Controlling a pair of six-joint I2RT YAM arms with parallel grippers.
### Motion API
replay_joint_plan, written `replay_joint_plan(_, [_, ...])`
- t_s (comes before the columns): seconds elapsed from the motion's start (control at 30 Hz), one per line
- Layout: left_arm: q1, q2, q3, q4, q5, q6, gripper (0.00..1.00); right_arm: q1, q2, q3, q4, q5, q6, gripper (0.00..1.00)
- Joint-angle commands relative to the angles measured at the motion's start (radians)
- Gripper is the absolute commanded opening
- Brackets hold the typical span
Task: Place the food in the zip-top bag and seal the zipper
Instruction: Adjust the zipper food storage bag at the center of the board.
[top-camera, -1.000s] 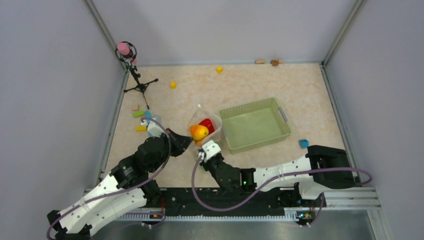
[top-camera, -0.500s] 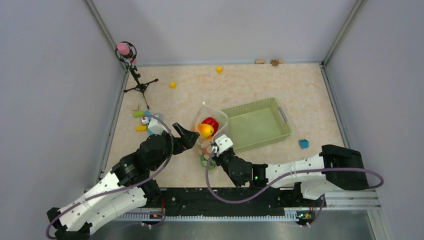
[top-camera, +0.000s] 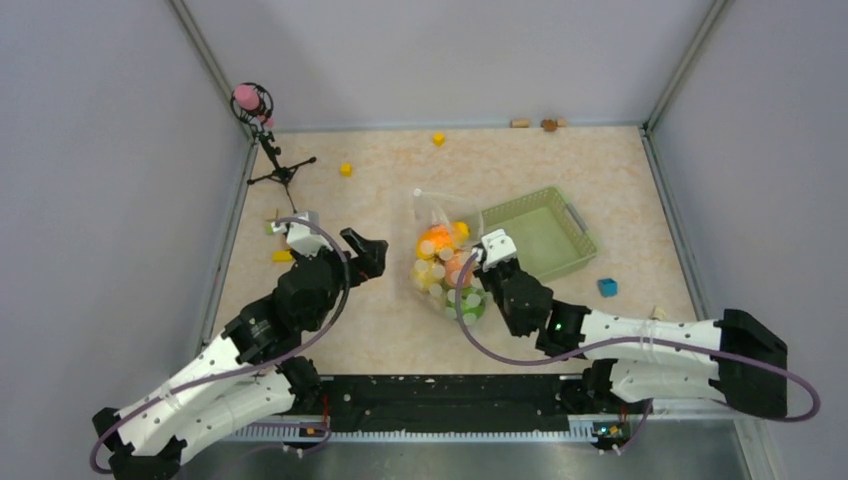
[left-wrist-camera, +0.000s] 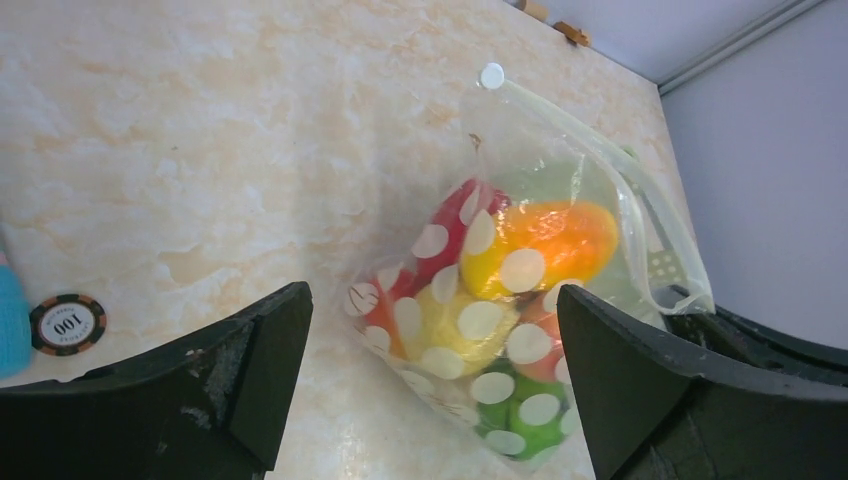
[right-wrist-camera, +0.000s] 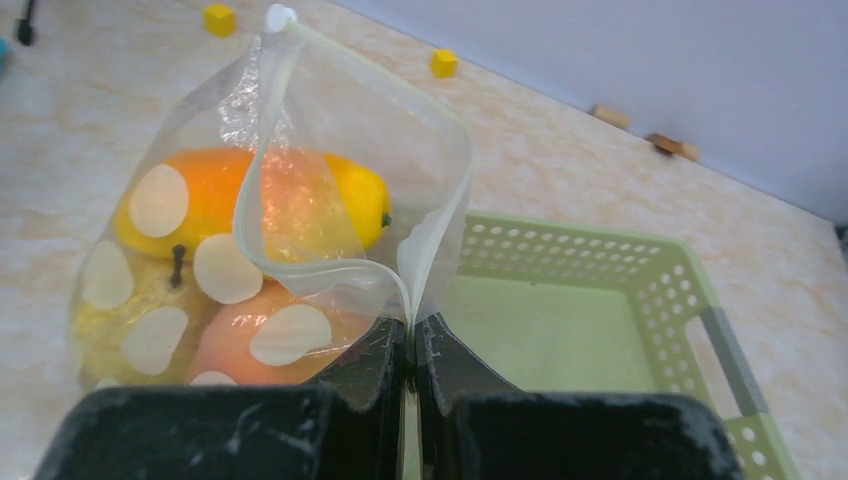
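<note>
The zip-top bag stands on the table between my two arms, clear with white dots. Inside it is the food: an orange-yellow fruit, a red piece, a yellow one, a green one and a peach one. The zipper curves round the bag's mouth, which gapes open. My right gripper is shut on the zipper edge at the mouth's near corner, at the bag's right side. My left gripper stands open just left of the bag, not touching it.
The pale green basket sits right behind the bag, close to my right wrist, its floor bare. A microphone tripod stands at the back left. Yellow cubes, a blue block and a poker chip lie about.
My left gripper opened, let go of the bag and drew back left. My right gripper shut on the mouth edge and carried the bag right. The basket shifted and turned slightly.
</note>
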Motion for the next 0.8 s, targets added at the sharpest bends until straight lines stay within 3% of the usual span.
replay_joint_plan(0.0, [0.012,0.073,0.042,0.123,-0.003,0.137,0.98,-0.132,-0.103,-0.035,-0.001,-0.069,-0.066,0.0])
replay_joint_plan(0.2, [0.11,0.119,-0.008,0.252,0.136,0.229,0.98,-0.196,-0.21,-0.107,-0.014,-0.307,-0.034,0.0])
replay_joint_plan(0.37, [0.385,0.168,-0.116,0.457,0.668,0.28,0.98,-0.197,-0.275,-0.152,0.013,-0.363,-0.093,0.0])
replay_joint_plan(0.47, [0.459,0.2,-0.209,0.645,0.909,0.377,0.98,-0.197,-0.325,-0.181,-0.001,-0.477,-0.081,0.0])
replay_joint_plan(0.6, [0.462,0.233,-0.25,0.772,0.98,0.456,0.98,-0.197,-0.418,-0.187,-0.104,-0.547,-0.054,0.0])
replay_joint_plan(0.7, [0.465,0.276,-0.253,0.85,0.955,0.449,0.98,-0.196,-0.509,-0.216,-0.135,-0.635,-0.046,0.0])
replay_joint_plan(0.77, [0.467,0.331,-0.256,0.952,1.016,0.448,0.98,-0.197,-0.568,-0.234,-0.148,-0.67,-0.035,0.0])
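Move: From my open left hand, the free left end of the bag's zipper rim is about 13 cm ahead, 6 cm to the right and some 6 cm lower. The food in the bag is level with this hand, about 13 cm right and 14 cm below. My right hand already pinches the rim's other end; from it the free end lies about 14 cm ahead, 12 cm left and slightly lower, and the basket's middle 11 cm ahead, 15 cm right and 18 cm below. Keeping my pinch on the rim, I pull it about 5 cm right and a little forward with my right hand, then draw it back roughly 5 cm while turning the wrist some 20 degrees counter-clockwise. Meanwhile my left hand, fingers still wide open, reaches forward, then sinks and swings right towards the rim's free end, turning clockwise. ##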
